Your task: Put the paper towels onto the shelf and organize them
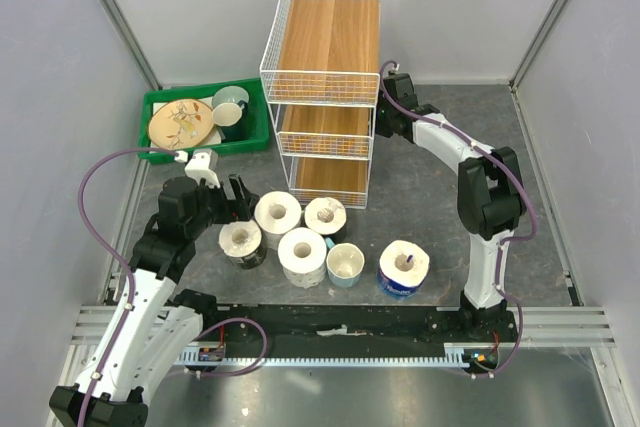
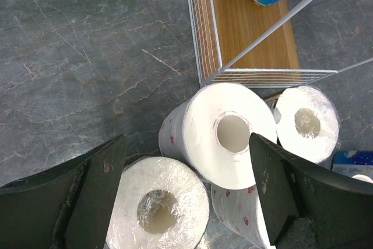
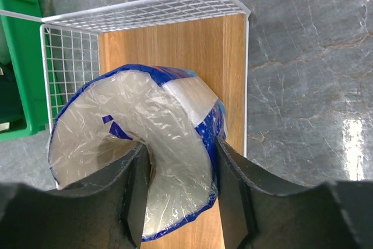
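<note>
The shelf (image 1: 325, 77) is a white wire rack with wooden boards at the back of the table. My right gripper (image 3: 180, 153) reaches into it from its right side (image 1: 379, 107). It is opening on the wall of a blue-wrapped paper towel roll (image 3: 169, 121), one finger in the core and one outside, over a wooden board (image 3: 175, 45). Several more rolls stand on the table: a white one (image 1: 277, 213), another (image 1: 325, 215), a third (image 1: 302, 252), a dark-wrapped one (image 1: 241, 242) and a blue-wrapped one (image 1: 403, 267). My left gripper (image 1: 225, 192) hangs open above the patterned roll (image 2: 227, 138) and the film-wrapped roll (image 2: 157, 208), holding nothing.
A green tray (image 1: 205, 117) with a plate and a cup sits at the back left. A pale blue cup (image 1: 345, 263) stands among the rolls. Grey walls close in the left and right sides. The shelf's bottom corner (image 2: 210, 77) lies just beyond the left gripper.
</note>
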You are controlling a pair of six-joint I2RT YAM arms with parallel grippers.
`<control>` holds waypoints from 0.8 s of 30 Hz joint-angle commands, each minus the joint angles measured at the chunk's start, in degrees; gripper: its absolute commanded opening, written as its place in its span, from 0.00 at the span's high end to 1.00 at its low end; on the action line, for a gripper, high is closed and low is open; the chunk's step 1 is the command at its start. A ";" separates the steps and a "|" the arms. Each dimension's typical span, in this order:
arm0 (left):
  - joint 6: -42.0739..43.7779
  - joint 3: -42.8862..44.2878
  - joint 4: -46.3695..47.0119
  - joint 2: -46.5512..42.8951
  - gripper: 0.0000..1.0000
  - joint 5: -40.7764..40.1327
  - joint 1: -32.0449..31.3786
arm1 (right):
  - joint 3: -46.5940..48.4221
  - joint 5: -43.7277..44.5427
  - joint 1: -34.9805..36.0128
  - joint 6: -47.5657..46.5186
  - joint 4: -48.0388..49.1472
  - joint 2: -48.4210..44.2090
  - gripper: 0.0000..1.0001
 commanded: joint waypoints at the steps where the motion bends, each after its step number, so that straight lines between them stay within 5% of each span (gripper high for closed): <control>1: 2.16 -0.22 2.41 -0.25 0.08 1.53 -0.15 | 0.52 0.20 0.16 1.90 4.52 0.38 0.45; 6: 2.16 -0.22 2.41 -0.25 0.08 1.44 -0.24 | -0.36 1.34 0.08 3.04 5.48 0.21 0.41; 15: 2.25 -0.14 2.41 -0.25 0.08 1.36 -0.24 | -6.14 -0.06 -0.10 4.19 11.19 -4.18 0.21; 24: 2.16 -0.22 2.50 -0.43 0.08 1.53 -0.24 | -14.50 -7.00 -3.09 6.56 22.35 -13.15 0.16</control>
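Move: The blue-wrapped paper towel roll, already over the shelf's bottom tray, has its middle about 4 cm left of the right hand, level with it fore and aft, and 5 cm below. From that hand, the tray's rear fence is some 10 cm ahead and 7 cm left, its front fence about 17 cm back and 8 cm left, and the green bin roughly 37 cm left and level. The roll lies about 24 cm ahead of the left hand, 26 cm right and 12 cm lower. The paper towel roll is let go on the bottom tray: the right hand's fingers, one in its core and one outside, spread from about half open to wide while easing roughly 1 cm forward. After a slight dip, the hand draws back about 1.5 cm and rises some 2.5 cm off the roll, tilting up by about 10 degrees. ##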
